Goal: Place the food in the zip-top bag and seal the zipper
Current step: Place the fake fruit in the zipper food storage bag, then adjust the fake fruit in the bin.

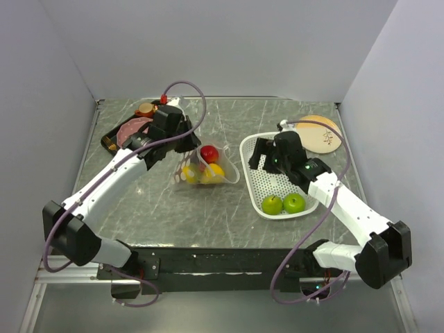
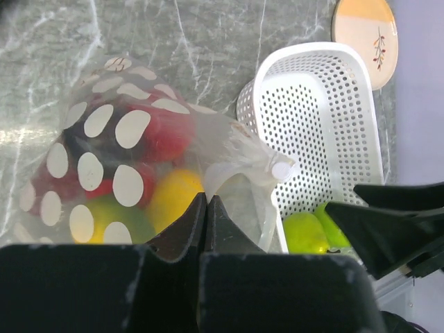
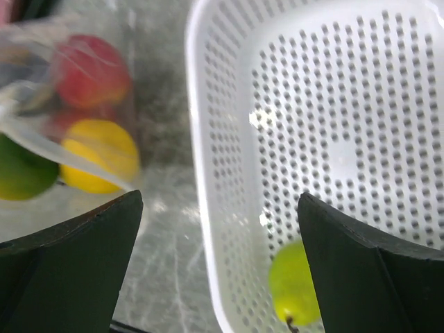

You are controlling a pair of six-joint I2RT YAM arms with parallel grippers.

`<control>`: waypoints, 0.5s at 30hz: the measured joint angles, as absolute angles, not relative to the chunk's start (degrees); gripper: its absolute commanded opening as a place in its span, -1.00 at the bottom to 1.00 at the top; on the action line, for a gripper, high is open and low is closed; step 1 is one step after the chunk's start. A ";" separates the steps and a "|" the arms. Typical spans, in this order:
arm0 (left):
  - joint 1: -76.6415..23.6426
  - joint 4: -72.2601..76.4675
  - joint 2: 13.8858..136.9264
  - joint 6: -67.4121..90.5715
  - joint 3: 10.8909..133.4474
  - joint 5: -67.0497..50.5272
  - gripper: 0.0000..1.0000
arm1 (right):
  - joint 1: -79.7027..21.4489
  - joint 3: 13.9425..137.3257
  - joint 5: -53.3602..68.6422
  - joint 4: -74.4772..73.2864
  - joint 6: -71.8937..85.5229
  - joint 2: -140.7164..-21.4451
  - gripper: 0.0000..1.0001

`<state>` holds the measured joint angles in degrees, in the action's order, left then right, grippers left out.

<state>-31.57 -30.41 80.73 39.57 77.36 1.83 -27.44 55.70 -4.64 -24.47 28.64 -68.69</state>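
The zip-top bag [image 1: 208, 168] lies mid-table, clear with white dots [image 2: 118, 156], its mouth toward the basket. Inside it I see a red apple [image 1: 209, 152], a yellow citrus [image 1: 216, 171] and a green fruit [image 3: 24, 173]. My left gripper [image 1: 189, 143] is shut on nothing, above the bag. I cannot make out the zipper. My right gripper [image 1: 265, 161] hovers open and holding nothing over the left rim of the white basket [image 1: 258, 195]. Two green apples [image 1: 272, 204] [image 1: 294, 202] lie at the basket's near end; one shows between the right fingers [image 3: 295, 284].
A black tray [image 1: 111, 139] at the back left holds a pink plate and a brown round piece [image 1: 146, 109]. A round plate [image 1: 319, 132] lies at the back right, behind the basket. Grey walls enclose the table.
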 measured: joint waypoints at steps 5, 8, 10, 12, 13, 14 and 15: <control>-31.57 -30.30 84.14 39.66 78.00 -0.71 -0.99 | -28.12 50.39 -5.19 -29.71 29.47 -65.63 1.00; -31.57 -29.87 84.71 39.70 77.34 -2.20 -0.99 | -28.91 47.77 -4.69 -33.12 30.06 -62.00 1.00; -31.57 -29.78 84.71 39.72 77.25 -2.76 -0.99 | -29.82 47.79 -5.37 -34.85 30.44 -60.99 1.00; -31.57 -29.76 84.73 39.70 77.25 -3.20 -0.99 | -31.48 48.03 -7.09 -36.51 30.87 -61.23 1.00; -31.57 -29.76 84.73 39.68 77.25 -3.22 -0.99 | -32.12 48.05 -7.99 -37.32 31.20 -61.71 1.00; -31.57 -29.76 84.75 39.68 77.25 -3.27 -0.99 | -32.67 48.05 -8.51 -38.09 31.46 -62.30 1.00; -31.57 -29.76 84.79 39.68 77.25 -3.36 -0.99 | -33.26 48.03 -9.04 -38.94 31.79 -63.05 1.00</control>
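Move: The green pear lies about 8 cm back, some 5 cm right and roughly 13 cm below my open right hand; the green apple is about 7 cm to the right of the pear, level with it. In the bag's mouth, the yellow fruit sits some 14 cm left of my right hand, about 1 cm back and 13 cm below. From my left hand, the pear is roughly 24 cm right, 15 cm back and 20 cm below. I draw my empty right hand back about 8 cm over the basket while sinking some 6 cm and edging slightly right towards the green pear, tipping the wrist down about 15 degrees with the fingers still wide open. My left hand keeps its pinch on the bag's edge and eases it down and to the right, then holds there. ##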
